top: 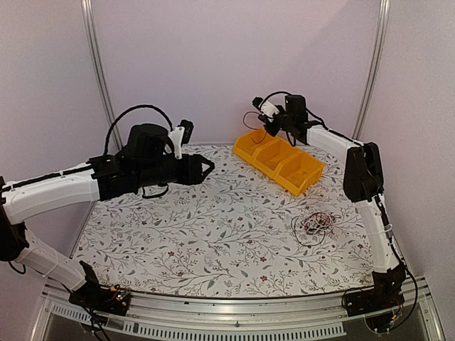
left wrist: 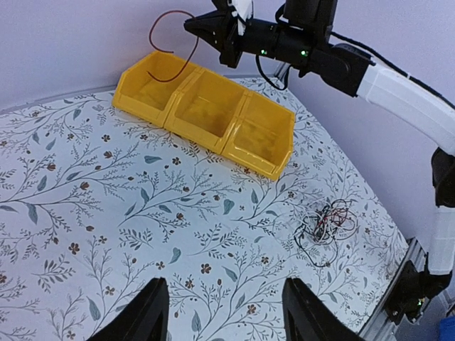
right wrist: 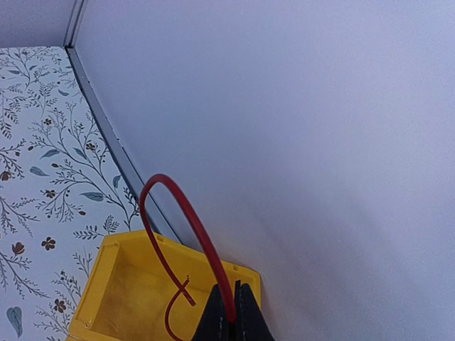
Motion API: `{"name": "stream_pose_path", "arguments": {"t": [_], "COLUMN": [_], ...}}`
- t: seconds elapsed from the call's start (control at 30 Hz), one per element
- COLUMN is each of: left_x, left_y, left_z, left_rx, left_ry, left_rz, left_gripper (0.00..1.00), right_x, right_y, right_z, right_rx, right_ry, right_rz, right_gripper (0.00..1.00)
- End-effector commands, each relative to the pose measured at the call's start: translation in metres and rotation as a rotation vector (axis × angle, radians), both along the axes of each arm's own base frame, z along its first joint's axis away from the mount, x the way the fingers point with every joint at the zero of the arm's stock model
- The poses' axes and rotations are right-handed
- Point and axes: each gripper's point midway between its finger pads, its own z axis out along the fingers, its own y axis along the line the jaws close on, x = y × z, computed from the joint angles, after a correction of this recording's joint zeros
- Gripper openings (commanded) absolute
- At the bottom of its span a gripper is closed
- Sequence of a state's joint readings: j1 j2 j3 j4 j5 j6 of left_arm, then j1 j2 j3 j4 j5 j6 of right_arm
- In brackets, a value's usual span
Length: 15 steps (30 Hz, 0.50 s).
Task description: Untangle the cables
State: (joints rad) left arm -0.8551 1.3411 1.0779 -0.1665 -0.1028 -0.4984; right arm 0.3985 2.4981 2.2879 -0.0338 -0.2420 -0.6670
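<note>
A small tangle of thin black, red and white cables [top: 316, 226] [left wrist: 327, 222] lies on the floral table near the right side. One red cable [right wrist: 178, 206] [left wrist: 170, 42] [top: 247, 119] is apart from it. My right gripper [right wrist: 232, 293] [left wrist: 193, 25] [top: 270, 130] is shut on this cable, holding it in the air above the end compartment of the yellow bins [right wrist: 106, 284]. The cable arches up and its free end hangs into that compartment. My left gripper [left wrist: 225, 283] [top: 210, 167] hovers open and holds nothing, well left of the tangle.
The yellow bin [top: 279, 160] [left wrist: 206, 114] has three compartments in a row and stands at the back right of the table. A wall and a metal rail [right wrist: 106, 135] run just behind it. The right arm [top: 366, 177] stands beside the tangle.
</note>
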Motion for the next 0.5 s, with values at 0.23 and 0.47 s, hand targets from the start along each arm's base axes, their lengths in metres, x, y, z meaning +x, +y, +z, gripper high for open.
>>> {"name": "stream_pose_path", "arguments": {"t": [0.23,0.47], "left_x": [-0.008,-0.012], "left_y": [0.002,0.005], "left_z": [-0.013,-0.015], "left_rx": [0.019,0.012], "left_ry": [0.042,0.045], "left_rz": [-0.001,0.002], "left_gripper": [0.57,0.57], "right_x": [0.013,0.009], "right_y": [-0.007,-0.01], "right_z": [-0.037,-0.047], "right_rx": [-0.033,-0.074], "right_ry": [0.033,0.068], "right_rz": [-0.053,-0.055], "right_gripper": [0.0,0.4]}}
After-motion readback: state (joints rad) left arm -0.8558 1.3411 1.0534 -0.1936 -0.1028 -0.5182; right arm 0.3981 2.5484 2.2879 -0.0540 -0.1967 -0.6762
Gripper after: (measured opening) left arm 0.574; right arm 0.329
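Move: My right hand holds the red cable over the yellow box; the box's leftmost compartment, where it is to go, lies about 8 cm ahead, 5 cm to the left and 15 cm below. The middle compartment is level with me and some 5 cm to the right. The remaining cable pile lies roughly 34 cm back and 16 cm right. From my left hand, the leftmost compartment is about 40 cm ahead and 14 cm right. With my right hand I lower the red cable some 4 cm towards the yellow box's leftmost compartment, keeping it pinched and nearly straight above where I am, with barely any wrist turn. Towards the end of the descent I part the fingers to about a third of their opening, to let the cable go. ##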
